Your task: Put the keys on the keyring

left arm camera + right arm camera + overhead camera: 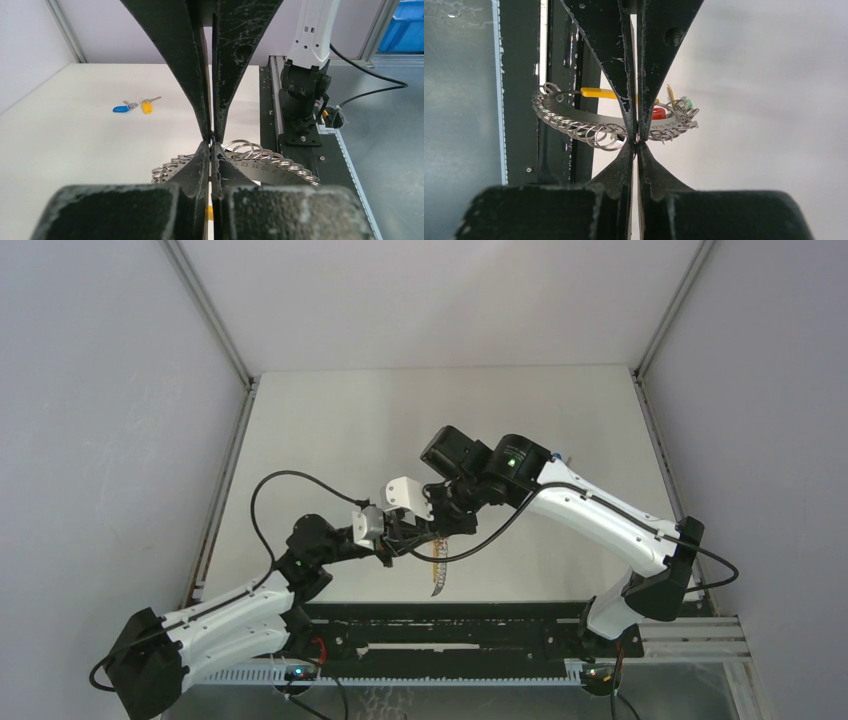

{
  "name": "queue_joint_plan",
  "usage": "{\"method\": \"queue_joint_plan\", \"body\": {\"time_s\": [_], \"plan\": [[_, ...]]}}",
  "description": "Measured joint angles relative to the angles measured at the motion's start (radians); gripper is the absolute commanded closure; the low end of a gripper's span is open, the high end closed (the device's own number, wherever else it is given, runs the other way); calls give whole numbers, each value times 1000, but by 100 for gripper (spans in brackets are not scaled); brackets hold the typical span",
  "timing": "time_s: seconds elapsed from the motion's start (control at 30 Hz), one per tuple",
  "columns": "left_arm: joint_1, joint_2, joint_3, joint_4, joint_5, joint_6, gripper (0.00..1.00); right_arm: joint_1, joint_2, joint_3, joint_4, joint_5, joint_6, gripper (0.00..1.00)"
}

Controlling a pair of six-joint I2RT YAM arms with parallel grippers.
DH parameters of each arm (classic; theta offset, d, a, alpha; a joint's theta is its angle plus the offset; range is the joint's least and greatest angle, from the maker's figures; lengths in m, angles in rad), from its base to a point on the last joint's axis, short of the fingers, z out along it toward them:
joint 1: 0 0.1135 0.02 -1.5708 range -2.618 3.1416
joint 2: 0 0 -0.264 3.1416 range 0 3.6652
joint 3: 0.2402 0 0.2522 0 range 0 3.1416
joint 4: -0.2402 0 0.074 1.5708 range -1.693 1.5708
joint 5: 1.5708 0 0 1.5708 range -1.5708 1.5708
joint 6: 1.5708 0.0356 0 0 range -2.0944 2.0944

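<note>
The keyring (437, 570), a curved metal strip lined with several split rings, hangs in the air between both grippers. Its rings show in the left wrist view (280, 167). In the right wrist view the keyring (574, 117) carries yellow, red and green pieces. My left gripper (212, 146) is shut on the strip. My right gripper (637, 142) is shut on the strip's ringed edge at the same spot, tip to tip with the left. In the top view the left gripper (415, 540) meets the right gripper (440, 525) over the table's near middle. A blue key (120, 108) and a yellow key (146, 107) lie on the table.
The black mounting rail (295, 135) with the right arm's base (302, 85) runs along the table's near edge, just below the hanging keyring. Grey walls close in the white table (330, 420) on the left, right and back. A blue bin (405, 25) stands outside.
</note>
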Motion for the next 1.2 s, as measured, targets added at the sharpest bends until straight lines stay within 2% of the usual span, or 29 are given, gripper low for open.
{"method": "queue_joint_plan", "body": {"time_s": [0.03,0.27,0.4,0.53,0.6,0.8,0.97,1.2], "plan": [[0,-1,2,-5,0,3,100,0,0,0,0,0,0,100],[0,-17,6,-30,-20,11,100,1,-27,-13,36,-2,10,83],[0,-30,2,-2,-53,5,100,-26,-140,-100,120,-37,29,77],[0,-37,-14,108,-80,-21,100,-99,-293,-226,232,-135,77,75],[0,-38,-32,169,-87,-34,100,-156,-357,-289,297,-184,119,69],[0,-29,-65,322,-103,-71,100,-298,-492,-508,561,-330,294,67],[0,-24,-77,417,-115,-85,100,-319,-539,-633,780,-379,443,69],[0,-18,-78,466,-130,-99,100,-339,-571,-753,1066,-444,624,69]]}}
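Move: Both hands are shut on the keyring at one spot, its middle hanging roughly 3 cm back and 2 cm below either hand point, straight in line sideways. The blue-tagged key lies on the table about 13 cm ahead and 26 cm to the right of either hand; the yellow-tagged key is some 9 cm ahead and 28 cm to the right. Both are around 23 cm below. Right fingers release the keyring and rise about 6 cm, swinging up towards level; left lifts it some 7 cm. ##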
